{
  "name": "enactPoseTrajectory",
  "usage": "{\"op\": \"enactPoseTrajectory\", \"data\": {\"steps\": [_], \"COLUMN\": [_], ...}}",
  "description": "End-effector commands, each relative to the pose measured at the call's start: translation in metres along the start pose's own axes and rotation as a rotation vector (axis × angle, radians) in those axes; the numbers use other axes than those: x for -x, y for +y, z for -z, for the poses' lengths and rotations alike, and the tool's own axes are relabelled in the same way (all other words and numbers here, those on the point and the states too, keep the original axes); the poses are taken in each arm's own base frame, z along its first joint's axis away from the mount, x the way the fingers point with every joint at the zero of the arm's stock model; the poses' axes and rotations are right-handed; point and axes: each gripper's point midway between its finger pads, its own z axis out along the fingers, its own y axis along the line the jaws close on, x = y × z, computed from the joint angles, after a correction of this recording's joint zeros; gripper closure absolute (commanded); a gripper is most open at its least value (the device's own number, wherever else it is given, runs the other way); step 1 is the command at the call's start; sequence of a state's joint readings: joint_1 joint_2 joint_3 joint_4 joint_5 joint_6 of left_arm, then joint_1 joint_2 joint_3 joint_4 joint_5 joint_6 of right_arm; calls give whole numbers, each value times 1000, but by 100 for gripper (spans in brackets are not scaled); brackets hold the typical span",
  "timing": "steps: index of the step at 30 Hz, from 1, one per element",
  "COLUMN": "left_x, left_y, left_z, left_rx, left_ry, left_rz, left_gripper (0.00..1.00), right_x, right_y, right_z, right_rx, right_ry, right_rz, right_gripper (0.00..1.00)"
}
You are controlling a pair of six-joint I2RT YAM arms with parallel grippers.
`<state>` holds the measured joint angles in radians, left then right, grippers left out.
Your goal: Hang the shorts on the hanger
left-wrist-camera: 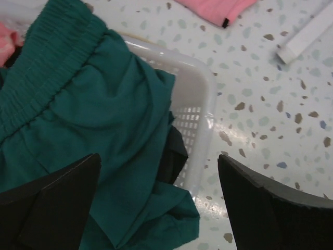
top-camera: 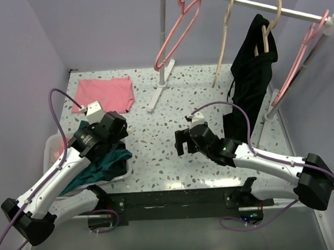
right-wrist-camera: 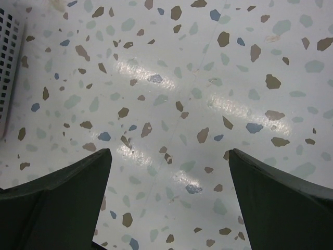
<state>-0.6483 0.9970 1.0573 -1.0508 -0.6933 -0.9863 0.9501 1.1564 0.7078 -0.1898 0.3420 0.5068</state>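
Observation:
The teal-green shorts (top-camera: 105, 167) lie bunched in a white basket (top-camera: 49, 147) at the left front; one part hangs over the basket's right rim. In the left wrist view the shorts (left-wrist-camera: 88, 109) fill the left side, elastic waistband at the top. My left gripper (top-camera: 113, 140) hovers open over them (left-wrist-camera: 158, 179), holding nothing. My right gripper (top-camera: 182, 144) is open and empty above bare table (right-wrist-camera: 169, 164). A salmon-pink hanger (top-camera: 176, 32) hangs on the rail at the back centre. Another pink hanger (top-camera: 298, 59) hangs at the rail's right end.
A flat pink cloth (top-camera: 105, 93) lies at the back left. A black garment (top-camera: 252, 70) hangs on a tan hanger; another tan hanger (top-camera: 224, 38) hangs beside it. The rack's white foot (top-camera: 157, 94) stands on the table. Dark fabric (left-wrist-camera: 174, 151) lies under the shorts in the basket.

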Motion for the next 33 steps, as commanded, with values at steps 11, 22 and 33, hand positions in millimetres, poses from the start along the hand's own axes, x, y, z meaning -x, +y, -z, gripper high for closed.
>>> {"op": "enactPoseTrajectory", "data": {"steps": [11,22,33], "left_x": [-1,51,173], "left_y": [44,49,52], "left_z": [-57,-25,81], "left_rx": [261,226,101], "left_ry": [-137,-262,-496], "left_rz": [117,170,239], "left_gripper": [36,100,100], "right_x": [8,12,21], "right_y": [22,26,29], "right_z": [-2,2,5], "right_rx": [89,107,107], "right_ry": [2,6,-3], "right_rz": [-6,4,13], "right_gripper": [1,1,1]}}
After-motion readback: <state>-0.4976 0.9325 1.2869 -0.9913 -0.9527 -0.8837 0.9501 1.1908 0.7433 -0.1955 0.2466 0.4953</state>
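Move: The teal shorts lie heaped in the basket, their middle some 11 cm left of the open left hand, about level with it fore and aft and 10 cm below. The basket's middle is roughly 16 cm left, 3 cm back and 15 cm down; the pink folded cloth lies about 24 cm ahead, 6 cm left and 19 cm down. From the right hand the shorts are about 39 cm left, level in reach, slightly lower. Left and down by about 5 cm each, the left hand eases into the near part of the shorts, turning some 15 degrees counter-clockwise as its fingers shut and pinch the cloth near the waistband's end. It then pulls up out of the basket by roughly 18 cm, quickening, its fingers tilting upward and keeping their hold. ##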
